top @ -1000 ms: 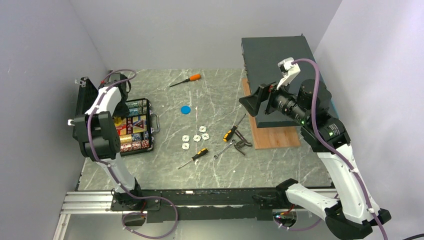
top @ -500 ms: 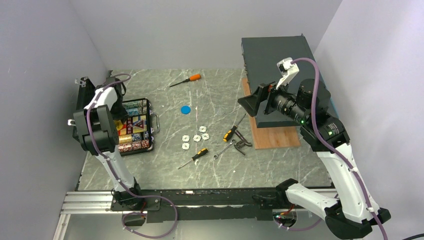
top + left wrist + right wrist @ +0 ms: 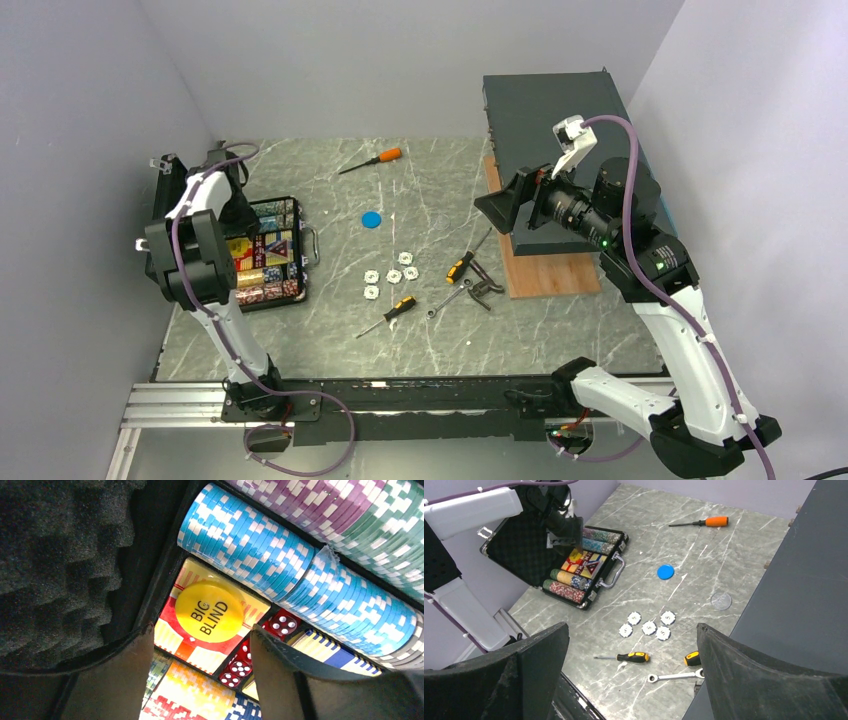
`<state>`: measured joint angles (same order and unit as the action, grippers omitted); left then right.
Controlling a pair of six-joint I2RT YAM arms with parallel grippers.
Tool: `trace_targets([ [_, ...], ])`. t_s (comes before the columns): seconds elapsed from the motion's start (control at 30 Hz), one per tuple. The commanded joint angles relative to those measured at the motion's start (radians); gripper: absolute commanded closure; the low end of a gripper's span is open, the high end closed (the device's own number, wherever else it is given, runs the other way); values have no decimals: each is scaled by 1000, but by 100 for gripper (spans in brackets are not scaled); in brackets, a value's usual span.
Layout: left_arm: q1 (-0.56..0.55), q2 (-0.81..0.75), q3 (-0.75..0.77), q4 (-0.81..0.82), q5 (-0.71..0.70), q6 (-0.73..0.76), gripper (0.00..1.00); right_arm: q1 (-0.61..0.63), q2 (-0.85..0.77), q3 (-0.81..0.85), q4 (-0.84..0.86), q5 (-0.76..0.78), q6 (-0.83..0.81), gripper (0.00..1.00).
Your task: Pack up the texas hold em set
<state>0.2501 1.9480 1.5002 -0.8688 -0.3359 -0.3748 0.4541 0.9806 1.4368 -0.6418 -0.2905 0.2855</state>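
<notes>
The small black case [image 3: 303, 270] lies open at the left, its foam lid [image 3: 55, 555] raised and rows of poker chips [image 3: 250, 545] inside. My left gripper [image 3: 201, 630] hovers over the case, open and holding nothing. A yellow "BIG BLIND" disc [image 3: 210, 611] rests on a card deck just beyond its fingertips, beside red dice [image 3: 282, 624]. A loose blue disc [image 3: 371, 219] and several white chips [image 3: 392, 275] lie on the table at centre. My right gripper [image 3: 630, 626] is raised at the right, open and empty.
An orange-handled screwdriver [image 3: 372, 159] lies at the back. Two yellow-and-black screwdrivers [image 3: 390, 315] [image 3: 460, 266] and a wrench [image 3: 450, 300] lie near the white chips. A large dark flat box [image 3: 560, 150] rests on a wooden board [image 3: 550, 272] at the right.
My left arm has shifted a little toward the back left over the case and its jaws have widened. The right arm has not moved.
</notes>
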Motion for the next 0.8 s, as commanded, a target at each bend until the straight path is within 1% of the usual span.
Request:
trace_targets([
  [0.0, 9, -14, 38, -4, 5, 4, 21, 0, -9, 16, 31, -4, 6, 0],
  [0.03, 9, -26, 35, -10, -4, 0, 15, -1, -10, 18, 29, -1, 4, 0],
  [0.1, 9, -63, 27, -17, -25, -13, 6, 0, -14, 17, 25, 5, 0, 0],
  [0.17, 5, -118, 10, -3, -26, -17, 5, -1, -16, 16, 21, 10, -3, 0],
  [0.23, -17, -193, -37, 54, 28, 1, 6, 0, -15, 13, 23, 12, -4, 0],
  [0.3, -83, -266, -97, 145, 143, 41, 4, 0, -12, 12, 25, 10, -1, 0],
  [0.37, -203, -310, -133, 225, 272, 100, 1, -1, -12, 7, 30, 3, 3, 0],
  [0.4, -279, -311, -135, 253, 312, 131, 1, 0, -14, 3, 34, 2, 7, 0],
  [0.47, -394, -284, -118, 274, 392, 151, 1, 0, -25, -12, 45, 5, 17, 0],
  [0.5, -434, -265, -115, 291, 450, 151, 0, 0, -33, -18, 47, 5, 20, 0],
  [0.57, -483, -216, -102, 334, 536, 133, 0, 0, -46, -23, 46, 11, 24, 0],
  [0.63, -507, -140, -51, 334, 594, 105, 1, -1, -61, -23, 39, 21, 26, 0],
  [0.7, -528, -58, 28, 290, 615, 107, 1, -2, -72, -24, 39, 30, 26, 0],
  [0.77, -550, 15, 110, 236, 558, 133, 1, 1, -79, -19, 36, 37, 24, 0],
])
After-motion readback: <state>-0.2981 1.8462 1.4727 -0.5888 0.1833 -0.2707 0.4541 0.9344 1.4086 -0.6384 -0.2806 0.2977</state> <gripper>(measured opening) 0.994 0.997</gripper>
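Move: The blue disc lies on the table roughly 32 cm to the left gripper's right, 8 cm farther out and 6 cm below it. The yellow BIG BLIND disc sits right under that gripper, about 3 cm down; the case handle is some 20 cm to its right and 1 cm ahead. The white chips are about 39 cm right and 6 cm back. From the right gripper, the blue disc is about 24 cm ahead, 28 cm left and 41 cm down. Leave the yellow disc on the cards and spread the left fingers from partly open to fully open. Lift clear of the case, then swing the left gripper fast to the right, about 31 cm and slightly forward, over the case handle towards the blue disc. Turn it some 50 degrees clockwise and start sinking near the end, still well above the table. ##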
